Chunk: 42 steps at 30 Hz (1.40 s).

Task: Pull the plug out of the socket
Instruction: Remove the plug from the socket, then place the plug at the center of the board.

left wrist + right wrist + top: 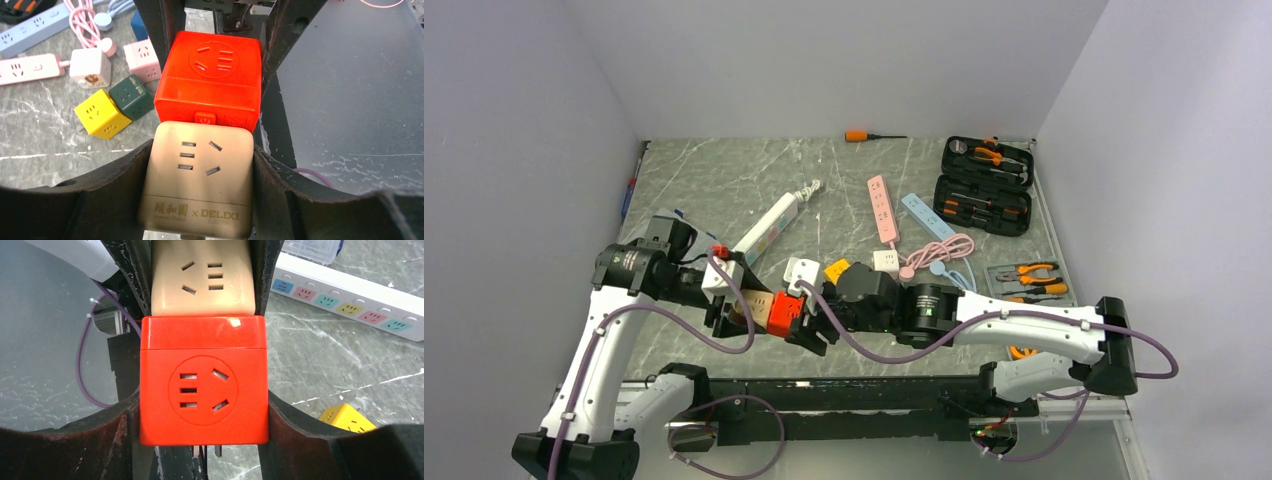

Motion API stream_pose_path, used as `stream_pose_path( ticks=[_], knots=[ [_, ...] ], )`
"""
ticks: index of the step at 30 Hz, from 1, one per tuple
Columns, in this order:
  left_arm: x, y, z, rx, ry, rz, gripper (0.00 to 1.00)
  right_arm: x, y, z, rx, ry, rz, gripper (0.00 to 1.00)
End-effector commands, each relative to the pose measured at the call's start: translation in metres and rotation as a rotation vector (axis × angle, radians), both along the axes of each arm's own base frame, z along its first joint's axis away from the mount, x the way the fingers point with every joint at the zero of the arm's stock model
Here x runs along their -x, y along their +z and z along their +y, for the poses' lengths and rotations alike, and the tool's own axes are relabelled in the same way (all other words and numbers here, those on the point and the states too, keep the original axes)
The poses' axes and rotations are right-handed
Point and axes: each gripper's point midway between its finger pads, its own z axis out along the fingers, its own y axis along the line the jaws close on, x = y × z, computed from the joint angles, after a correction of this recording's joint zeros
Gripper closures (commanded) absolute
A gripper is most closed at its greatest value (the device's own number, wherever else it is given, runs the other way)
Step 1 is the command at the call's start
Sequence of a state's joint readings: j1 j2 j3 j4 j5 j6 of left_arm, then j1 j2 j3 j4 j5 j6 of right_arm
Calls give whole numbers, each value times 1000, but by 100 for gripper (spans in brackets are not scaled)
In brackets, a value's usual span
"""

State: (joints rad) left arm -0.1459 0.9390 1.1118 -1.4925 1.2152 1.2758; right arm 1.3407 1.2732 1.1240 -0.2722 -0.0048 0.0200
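A red socket cube and a beige socket cube are joined face to face, held well above the front part of the table. My left gripper is shut on the beige cube, a finger pressed on each side. From the opposite side my right gripper is shut on the red cube. Metal prongs stick out of the red cube's face nearest the right wrist. The joint between the cubes shows no gap, and which one is plugged into the other is hidden.
Yellow, green and pink cubes lie on the marble table behind the grippers. Farther back are a white power strip, a pink strip, a blue strip, an open tool case and a screwdriver.
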Motion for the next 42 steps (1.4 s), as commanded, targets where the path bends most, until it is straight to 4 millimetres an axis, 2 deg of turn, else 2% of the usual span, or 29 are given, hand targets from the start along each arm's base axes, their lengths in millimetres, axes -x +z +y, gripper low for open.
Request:
stream_pose_path(
  ticks=[1,9,10,14,16,19,22,29,32,36,39,42],
  knots=[
    [-21,-5,15,-115,51,-109,100,6,-3,-48,83,-60,57,100],
    [-30,-6,17,-128,78,-118,100,14,-20,-59,118,-63,105,100],
    [-31,-7,17,-132,82,-115,97,14,-21,-59,121,-64,108,100],
    [-34,-14,21,-164,95,-108,71,14,-23,-62,116,-76,114,100],
    [-36,-17,23,-185,104,-106,64,14,-24,-64,117,-82,120,100],
    [-38,-22,27,-217,116,-111,67,15,-29,-69,128,-94,134,100],
    [-42,-29,33,-257,135,-131,78,17,-34,-76,139,-105,151,100],
    [-64,-44,46,-336,223,-189,91,20,-41,-90,158,-140,181,100],
    [-70,-47,48,-345,251,-187,91,-3,-44,-102,155,-289,142,100],
    [-74,-46,45,-324,281,-151,92,-62,-46,-138,194,-650,49,100],
    [-76,-42,40,-294,301,-99,93,-115,-53,-172,224,-895,116,100],
    [-81,-39,37,-292,333,-60,96,-149,-61,-198,191,-1056,207,100]
  ],
)
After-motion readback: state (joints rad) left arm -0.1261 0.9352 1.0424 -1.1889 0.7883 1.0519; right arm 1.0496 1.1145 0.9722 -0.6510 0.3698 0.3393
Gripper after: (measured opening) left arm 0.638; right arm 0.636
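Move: The left hand holds the beige plug, its pins in the red socket cube, whose middle is about 5 cm to this hand's right and roughly level; the white power strip is some 23 cm ahead, 1 cm left, 22 cm down. From the right hand, holding the red socket, the beige plug lies about 5 cm left and 1 cm ahead; on the table some 20 cm below, the yellow cube is 13 cm ahead, 9 cm right, the green cube 8 ahead, 12 right. Nearly still at first, both hands keep their pinch on the joined cubes, then part abruptly. The right takes the red socket about 16 cm right, 7 down and, late and fast, 10 forward, fingertips dipping and the wrist swinging some 45 degrees clockwise; the left draws the beige plug away, 7 cm forward, 5 left and 5 down, fingers tipping downward. ##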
